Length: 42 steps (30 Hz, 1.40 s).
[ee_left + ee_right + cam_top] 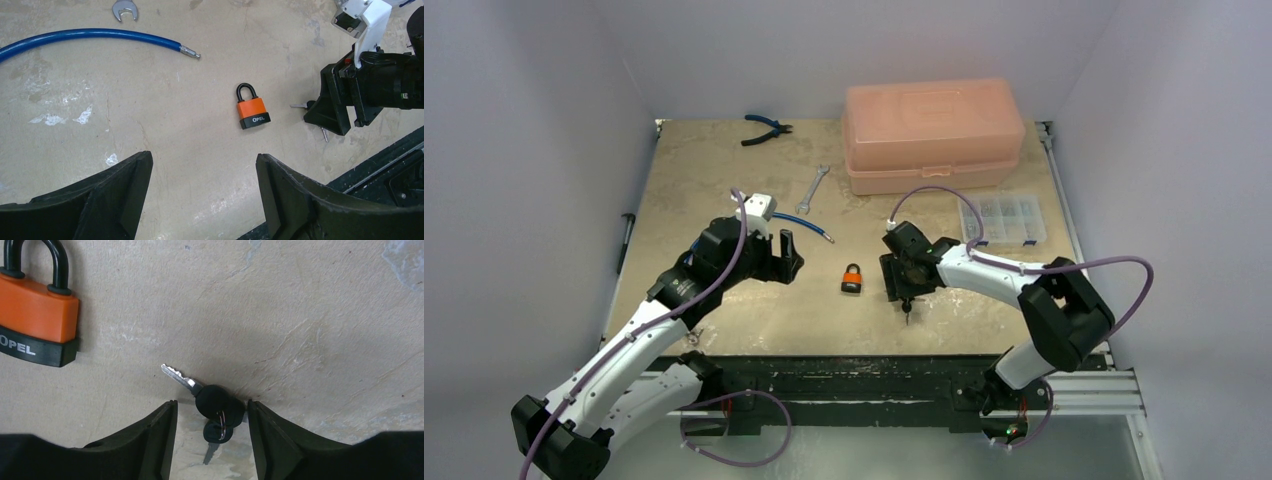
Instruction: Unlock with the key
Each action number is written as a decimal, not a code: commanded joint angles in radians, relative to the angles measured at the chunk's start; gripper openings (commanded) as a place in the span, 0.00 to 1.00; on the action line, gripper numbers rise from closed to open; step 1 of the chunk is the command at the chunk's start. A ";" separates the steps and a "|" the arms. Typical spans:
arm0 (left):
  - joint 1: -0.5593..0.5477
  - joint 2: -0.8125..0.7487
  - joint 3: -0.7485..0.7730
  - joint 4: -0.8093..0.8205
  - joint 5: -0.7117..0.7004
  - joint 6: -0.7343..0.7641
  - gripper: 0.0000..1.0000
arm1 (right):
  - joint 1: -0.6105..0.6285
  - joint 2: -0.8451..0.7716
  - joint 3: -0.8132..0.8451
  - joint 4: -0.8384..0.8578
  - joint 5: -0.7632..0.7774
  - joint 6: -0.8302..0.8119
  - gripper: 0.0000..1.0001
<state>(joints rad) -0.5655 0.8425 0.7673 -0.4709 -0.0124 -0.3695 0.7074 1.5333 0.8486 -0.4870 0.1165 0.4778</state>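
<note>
An orange padlock [853,278] [252,111] [35,315] with a black shackle lies flat on the table between the two arms. Just right of it lie black-headed keys [217,402] [907,306] on a small ring, one silver blade pointing up-left towards the padlock. My right gripper [211,404] [903,288] is down at the table with its jaws either side of the key heads. The right finger is close against them and a gap remains on the left. My left gripper [204,156] [790,256] hovers left of the padlock, wide open and holding nothing.
A blue hose [804,225] [90,36] lies behind my left gripper, with a wrench [817,187] and pliers [766,128] farther back. A pink toolbox [934,135] and a clear parts organiser [1004,220] stand at the back right. The table's front edge [380,150] runs some way in front of the keys.
</note>
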 commanded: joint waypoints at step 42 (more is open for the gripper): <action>-0.005 -0.005 0.015 0.011 0.026 0.032 0.80 | 0.088 0.021 0.058 -0.009 0.050 -0.003 0.02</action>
<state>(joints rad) -0.5655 0.8452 0.7673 -0.4873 -0.0147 -0.3550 0.7853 1.6131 0.9176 -0.5007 0.1928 0.4782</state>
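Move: The keys lie right under the open right fingertips, no more than about 1 cm below and practically straight underneath. The padlock stands about 8 cm to that hand's left and 4 cm farther out; the blue hose's end is roughly 13 cm left and 11 cm ahead, and the clear parts box about 18 cm right and 15 cm ahead. From the left hand, the keys are some 18 cm to the right, nearly level fore and aft, and about 18 cm down. The right fingertips close on the black head of the upper key and pinch it, its blade sticking out ahead and to the left. The hand first eases forward a bit over 1 cm, then draws back about as far while shifting some 1.5 cm left towards the padlock, closing from just past half open and keeping the squeeze, with a slight tilt of about 5 degrees. ##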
